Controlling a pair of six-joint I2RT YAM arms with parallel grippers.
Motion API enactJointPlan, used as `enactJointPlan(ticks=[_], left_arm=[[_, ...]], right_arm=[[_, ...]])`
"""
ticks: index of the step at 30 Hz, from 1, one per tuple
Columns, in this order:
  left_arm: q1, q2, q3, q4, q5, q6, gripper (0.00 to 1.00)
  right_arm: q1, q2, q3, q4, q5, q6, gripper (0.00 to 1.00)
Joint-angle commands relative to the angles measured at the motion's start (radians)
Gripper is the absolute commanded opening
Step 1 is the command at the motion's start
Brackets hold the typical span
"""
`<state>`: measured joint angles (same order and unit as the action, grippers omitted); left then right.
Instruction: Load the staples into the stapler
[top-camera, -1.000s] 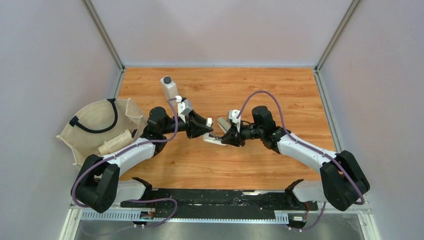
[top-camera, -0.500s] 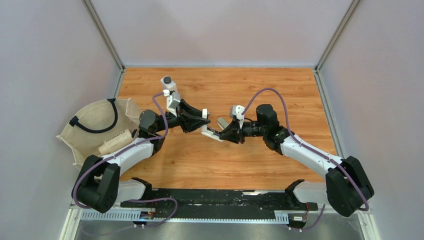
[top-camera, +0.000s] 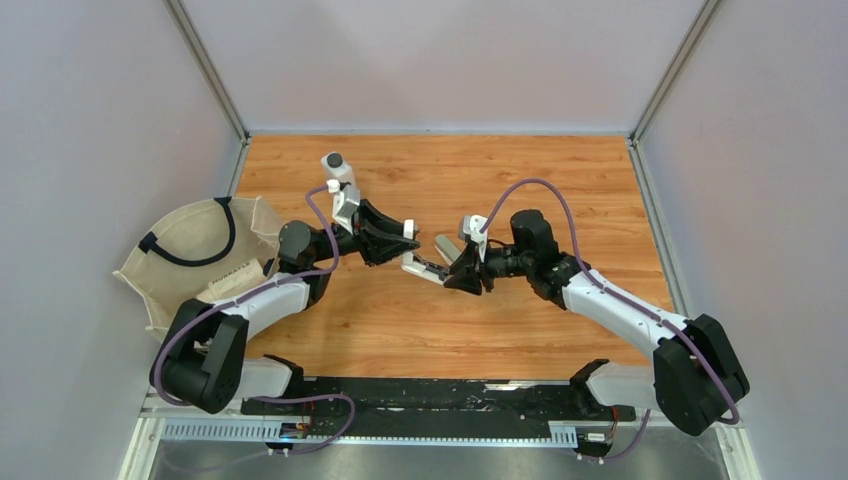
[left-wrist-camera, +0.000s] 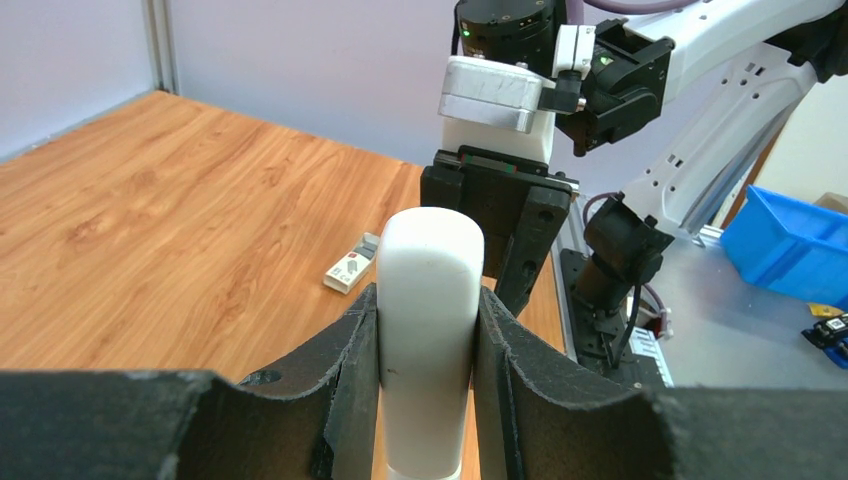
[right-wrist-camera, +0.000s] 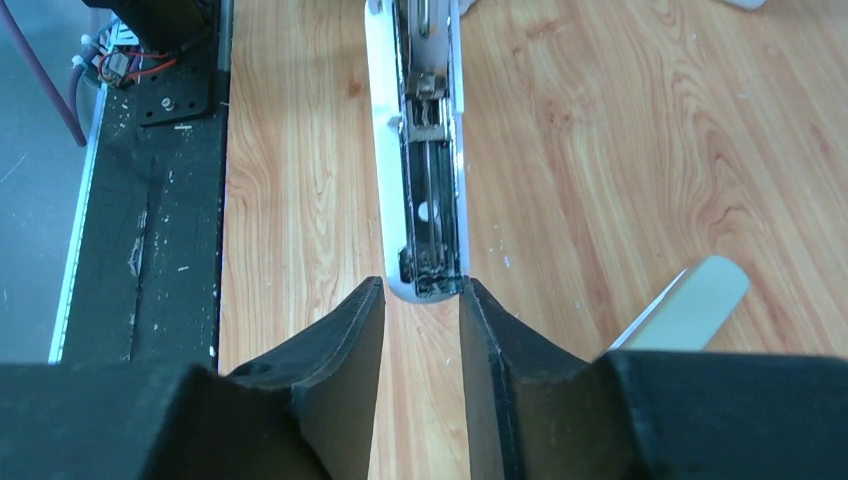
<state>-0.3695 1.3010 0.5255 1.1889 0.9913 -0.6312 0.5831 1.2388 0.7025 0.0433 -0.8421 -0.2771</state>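
Observation:
My left gripper (left-wrist-camera: 428, 300) is shut on the white top arm of the stapler (left-wrist-camera: 430, 260) and holds it up off the table. The stapler stands hinged open. Its metal magazine channel (right-wrist-camera: 428, 150) runs straight away from my right gripper (right-wrist-camera: 420, 295). The right jaws stand open, their tips flanking the channel's near end. In the top view the stapler (top-camera: 420, 267) spans the gap between the left gripper (top-camera: 405, 238) and the right gripper (top-camera: 450, 272). The staples (left-wrist-camera: 352, 268), a small white box with dark marks, lie on the wood just beyond them (top-camera: 447, 243).
A white bottle (top-camera: 337, 172) with a grey cap stands behind the left gripper. A cream cloth bag (top-camera: 190, 250) with a pale roll inside lies at the left edge of the wooden table (top-camera: 560, 180). Grey walls close in three sides.
Over the last second both grippers rose a little with the stapler, and the left wrist turned. Little has moved in the last half second.

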Motion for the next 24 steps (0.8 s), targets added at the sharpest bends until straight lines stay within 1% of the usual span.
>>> enactJointPlan(ticks=[1,7,15,19,24], left_arm=[[0.011,0.023,0.022,0.126,0.027,0.013,0.0],[-0.014,0.053,0.022,0.126,0.078,0.03,0.0],[-0.032,0.073,0.025,0.126,0.122,0.039,0.0],[-0.04,0.08,0.027,0.126,0.129,0.045,0.0],[-0.058,0.083,0.033,0.126,0.129,0.045,0.0]], right_arm=[[0.001,-0.024,0.023,-0.088,-0.011,-0.045,0.38],[0.003,-0.022,0.049,-0.111,-0.058,-0.048,0.5],[-0.005,-0.03,0.104,-0.218,-0.118,-0.116,0.61],[-0.006,-0.018,0.117,-0.214,-0.123,-0.091,0.63],[-0.006,0.042,0.153,-0.152,-0.114,0.007,0.62]])
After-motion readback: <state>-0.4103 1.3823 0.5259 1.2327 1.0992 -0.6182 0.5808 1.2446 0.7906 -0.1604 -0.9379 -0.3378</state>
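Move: The white stapler hangs open in the left gripper, held by its upright cover. The middle of its lower body lies about 9 cm below the left hand, 4 cm to its right and 2 cm back. From the right hand, that body is roughly 5 cm left, 1 cm ahead and 2 cm higher. The green stapler sits 15 cm ahead of the right hand, 1 cm left and 14 cm below; the staple box lies about 12 cm ahead, 20 cm right and 15 cm below. Spread the right fingers from a narrow gap to well over half open around the free end of the white stapler's lower body, while drawing that hand back about 2 cm; let it dip slightly, then rise past its starting height. Keep the left grip on the upright cover and lower it about 2.5 cm, bringing it back 2 cm and slightly right, with a small clockwise turn. ##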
